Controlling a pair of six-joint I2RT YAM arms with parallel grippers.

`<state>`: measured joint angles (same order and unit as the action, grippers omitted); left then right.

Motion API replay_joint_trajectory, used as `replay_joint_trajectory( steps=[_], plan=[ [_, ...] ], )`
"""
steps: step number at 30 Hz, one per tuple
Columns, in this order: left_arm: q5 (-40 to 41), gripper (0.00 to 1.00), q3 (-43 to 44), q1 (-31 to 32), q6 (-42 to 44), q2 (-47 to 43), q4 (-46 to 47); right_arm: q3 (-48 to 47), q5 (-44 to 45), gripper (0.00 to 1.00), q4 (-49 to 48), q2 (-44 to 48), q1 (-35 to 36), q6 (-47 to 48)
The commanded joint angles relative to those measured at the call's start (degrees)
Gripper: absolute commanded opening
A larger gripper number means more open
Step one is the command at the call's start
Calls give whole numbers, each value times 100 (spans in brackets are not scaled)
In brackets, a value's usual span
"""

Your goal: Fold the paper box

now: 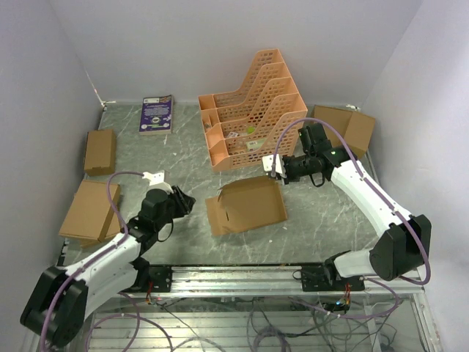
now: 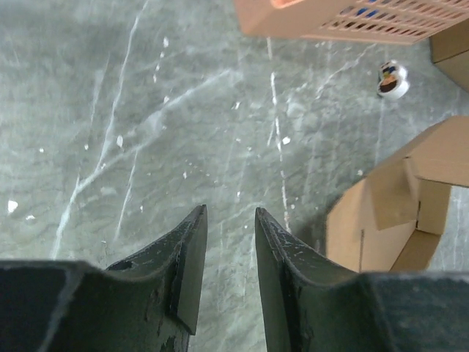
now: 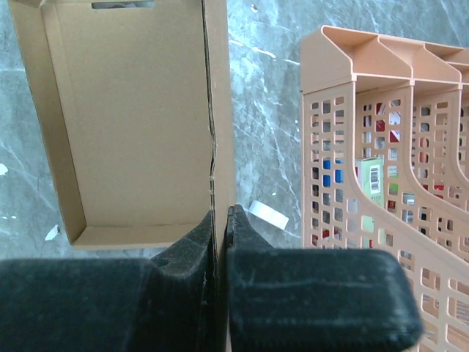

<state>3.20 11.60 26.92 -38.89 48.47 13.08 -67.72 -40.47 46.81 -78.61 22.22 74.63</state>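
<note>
The paper box (image 1: 245, 205) lies partly folded in the middle of the table, a shallow brown tray with raised walls. My right gripper (image 1: 275, 170) is at its far right corner, shut on the box's upright side wall (image 3: 218, 110), which runs straight up from between the tips of the right gripper (image 3: 222, 213). The box's inside (image 3: 132, 125) faces this camera. My left gripper (image 1: 187, 202) hovers just left of the box, apart from it. In the left wrist view the left gripper (image 2: 231, 213) stands open over bare table, and the paper box (image 2: 410, 198) shows at the right.
An orange lattice file rack (image 1: 253, 110) stands right behind the box, close to my right gripper. A small tape roll (image 3: 266, 215) lies between the box and the rack. Ready-made brown boxes (image 1: 89, 211) sit at the left, a purple booklet (image 1: 157, 114) at the back, and more cardboard (image 1: 344, 125) at the back right.
</note>
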Motion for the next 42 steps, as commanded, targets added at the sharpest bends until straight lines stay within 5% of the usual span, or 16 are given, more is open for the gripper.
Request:
replay_joint_trajectory(
  steps=[1,7,11,26,33,42],
  plan=[
    [-684,43,-172,-29,-361,756,996,-194,-48,0,-106,86,18,-314],
    [-2172,46,-478,-12,-544,1946,3503,-197,62,0,-337,161,12,-636],
    [-2552,47,-532,5,-721,2254,4356,-180,64,0,-379,162,13,-718],
    [-2642,53,-11,110,-1235,2707,4077,14,199,0,-645,386,20,-1145],
    [-2659,64,81,111,-1340,2812,4054,86,218,0,-635,440,22,-1165],
    [-2922,68,26,112,-1648,3241,4847,171,241,0,-677,435,30,-1215]
  ],
)
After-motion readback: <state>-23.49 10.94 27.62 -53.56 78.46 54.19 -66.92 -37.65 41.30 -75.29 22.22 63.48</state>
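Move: The paper box's splayed left end flap lies about 8 cm to the right of the left hand and 4 cm back, at nearly the same height. From the left hand, the middle of the box floor is some 20 cm right, level fore and aft, and the orange basket about 33 cm ahead and 22 cm right. From the right hand, already pinching the far wall, the flap lies about 19 cm left, 12 cm back and 10 cm below. The box's left end flap is what the left hand goes for: it swings right about 9 cm in all, first dipping some 4 cm, then rising about 6 cm before easing down slightly. It rolls its left side down and turns clockwise, each some 20 degrees, bringing the part-open fingers against the flap as they spread wider. The right hand keeps its pinch on the far wall, lifting about 2 cm and turning slightly clockwise. ##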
